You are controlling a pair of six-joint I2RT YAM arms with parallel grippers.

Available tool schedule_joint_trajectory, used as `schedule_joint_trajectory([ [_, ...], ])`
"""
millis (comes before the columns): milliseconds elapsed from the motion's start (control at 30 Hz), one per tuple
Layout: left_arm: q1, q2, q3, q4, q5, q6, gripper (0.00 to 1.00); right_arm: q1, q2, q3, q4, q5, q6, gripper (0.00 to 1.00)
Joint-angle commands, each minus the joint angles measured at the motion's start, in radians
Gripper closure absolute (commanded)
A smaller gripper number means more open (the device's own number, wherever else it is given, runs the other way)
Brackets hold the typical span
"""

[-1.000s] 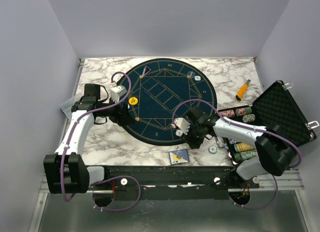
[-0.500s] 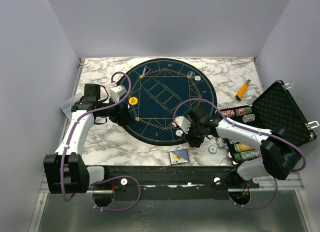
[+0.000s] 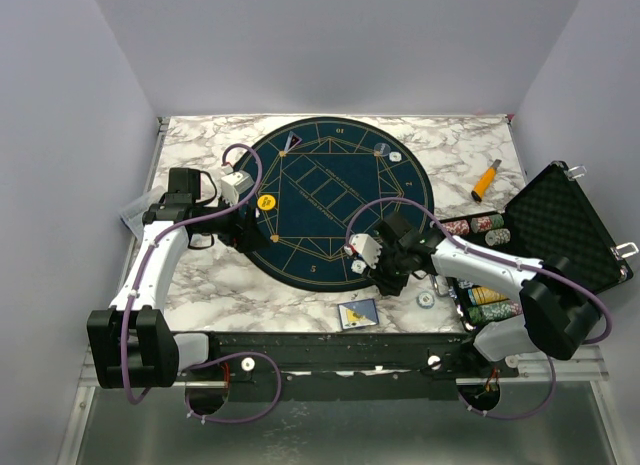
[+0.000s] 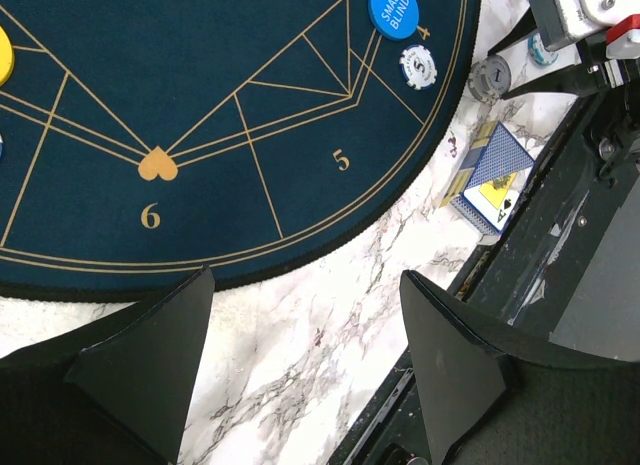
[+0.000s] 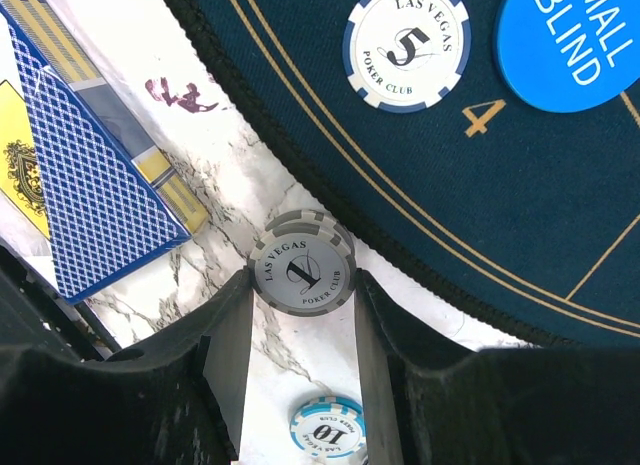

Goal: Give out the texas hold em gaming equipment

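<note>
My right gripper (image 5: 301, 285) is shut on a grey-and-white poker chip (image 5: 301, 272) marked 1, with a second grey rim showing just behind it. It sits on the marble just off the near edge of the round blue mat (image 3: 330, 200). On the mat beyond lie a blue-rimmed chip (image 5: 407, 45) marked 5 and the blue small-blind disc (image 5: 575, 40). A light-blue chip (image 5: 328, 430) marked 10 lies under my wrist. The card deck (image 5: 90, 205) rests to the left. My left gripper (image 4: 305, 285) hangs open over bare marble by the mat's left edge, near the yellow disc (image 3: 266, 201).
An open black case (image 3: 560, 225) with rows of chips stands at the right, close behind my right arm. An orange-handled tool (image 3: 485, 180) lies at the back right. The table's dark front rail (image 4: 560, 275) runs just beyond the deck.
My right jaws have closed the last bit onto the grey chip, and the wrist has shifted slightly. The left arm has not moved.
</note>
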Motion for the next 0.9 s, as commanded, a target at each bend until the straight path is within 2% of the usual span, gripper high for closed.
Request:
schedule_joint_trajectory([
  [0, -0.001, -0.018, 0.002, 0.013, -0.008, -0.002, 0.22, 0.004, -0.002, -0.01, 0.001, 0.009, 0.0, 0.63],
  [167, -0.002, -0.02, 0.003, 0.012, -0.009, 0.0, 0.22, -0.013, -0.04, 0.0, 0.047, 0.059, 0.027, 0.65],
  [333, -0.002, -0.016, 0.004, 0.013, -0.002, -0.002, 0.22, -0.153, -0.015, 0.105, 0.062, 0.013, 0.033, 0.67],
  [467, -0.001, -0.014, 0.007, 0.012, 0.001, -0.001, 0.22, -0.329, 0.108, 0.28, 0.059, -0.05, 0.002, 0.67],
  [600, 0.0, -0.017, 0.005, 0.01, -0.003, 0.0, 0.22, -0.456, 0.276, 0.473, 0.078, -0.079, 0.008, 0.67],
  [733, 0.004, -0.031, -0.004, 0.011, -0.008, 0.004, 0.22, -0.509, 0.428, 0.652, 0.096, -0.074, 0.026, 0.67],
  [867, 0.014, -0.036, -0.01, 0.01, -0.004, 0.007, 0.22, -0.525, 0.521, 0.754, 0.164, -0.055, 0.049, 0.67],
])
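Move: The top gray 1 chip is already pinched in the right hand, just above its twin on the marble. The spot it is taken towards, by the far white chip, lies about 38 cm ahead and 6 cm right; the clear disc is 2 cm beyond that chip and 3 cm to its left. Near the start, the 5 chip is 6 cm ahead and 6 left, the small blind button 11 ahead and 5 left. From the left hand the far white chip is some 31 cm ahead, 36 right and 14 below. The held gray 1 chip comes up off its twin and is swept quickly forward over the mat by the right arm, about 27 cm towards the far white chip, drifting some 7 cm right and rising about 7 cm before levelling out. The wrist turns roughly 30 degrees clockwise on the way, the fingertips swinging somewhat forward, and the fingers keep their pinch. ##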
